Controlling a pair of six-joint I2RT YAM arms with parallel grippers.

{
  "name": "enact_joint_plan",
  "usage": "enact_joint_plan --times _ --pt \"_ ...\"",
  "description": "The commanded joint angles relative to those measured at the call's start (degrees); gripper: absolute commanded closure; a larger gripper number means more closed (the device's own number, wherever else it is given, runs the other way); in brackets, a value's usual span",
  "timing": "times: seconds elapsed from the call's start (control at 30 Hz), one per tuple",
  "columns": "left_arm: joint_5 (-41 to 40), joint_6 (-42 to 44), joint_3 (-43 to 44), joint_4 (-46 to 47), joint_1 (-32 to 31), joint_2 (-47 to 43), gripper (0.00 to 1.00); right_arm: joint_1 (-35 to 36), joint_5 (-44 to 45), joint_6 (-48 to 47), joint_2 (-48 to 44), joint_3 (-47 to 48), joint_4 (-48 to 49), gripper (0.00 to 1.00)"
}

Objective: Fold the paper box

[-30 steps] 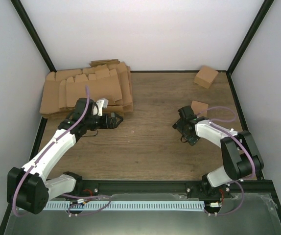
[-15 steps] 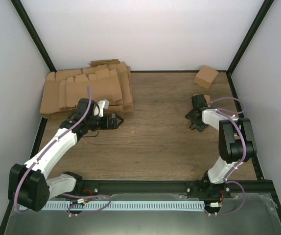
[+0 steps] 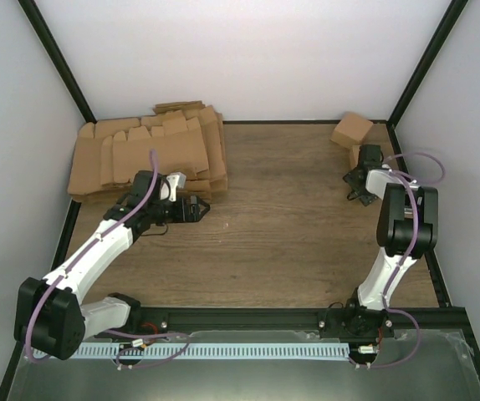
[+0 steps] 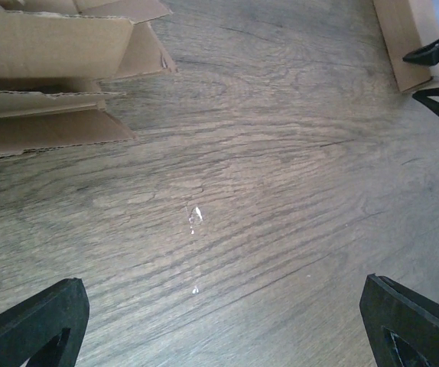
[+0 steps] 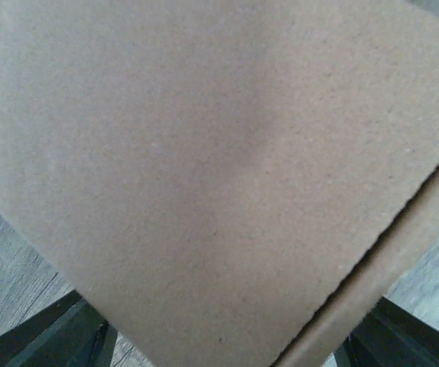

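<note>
The paper box (image 5: 204, 153) is a plain brown folded carton that fills the right wrist view, with one seam edge running down its right side. My right gripper (image 3: 362, 165) is shut on it, a dark finger showing at each lower corner of that view. From above, only a sliver of the box (image 3: 354, 155) shows at the gripper, near the back right of the table. My left gripper (image 3: 200, 207) hovers open over bare wood just in front of the cardboard pile, with its fingertips (image 4: 32, 325) wide apart and nothing between them.
A thick pile of brown cardboard blanks (image 3: 148, 154) lies at the back left, its edges (image 4: 43, 46) close to my left gripper. A shorter brown carton (image 3: 352, 130) sits in the back right corner, just behind the right gripper. Black frame rails border the table.
My right gripper closed on the paper box and carried it from mid-right to the back right, beside the short carton. The left gripper barely moved.
</note>
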Motion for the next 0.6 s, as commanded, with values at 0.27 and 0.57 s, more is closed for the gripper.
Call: enact_joint_plan --times 0.27,0.57 --pt "-12.4 -0.3 0.0 4.5 1.0 -3.1 0.0 3.4 2.8 -13.9 -15.1 -9.4 12.8 0.07" --pt "-26.7 7.3 -9.9 19.7 0.9 -19.7 0.0 20.0 4.2 -34.2 -40.9 -41.4 49.6 0.0"
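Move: The paper box lies right at the right hand, whose fingers straddle its near left corner: its middle is about 8 cm ahead, 4 cm to the right and 2 cm lower. The small cardboard box stands some 20 cm ahead of this hand and 1 cm to its right. From the left hand, the paper box is about 23 cm ahead, 53 cm right and 14 cm below, while the cardboard stack is some 23 cm ahead, 19 cm left and 9 cm lower. The right hand spreads its part-open fingers fully to let go of the paper box's near left corner, edging about 1 cm forward as it starts to lift, then climbs some 10 cm and sweeps roughly 9 cm left and 5 cm back, away from the box, its fingers swinging up and round counter-clockwise. Meanwhile the open, empty left hand eases forward and left, then rises about 6 cm, ending 5 cm farther left on the cardboard stack's side, with its fingers tilting up some 20 degrees. ##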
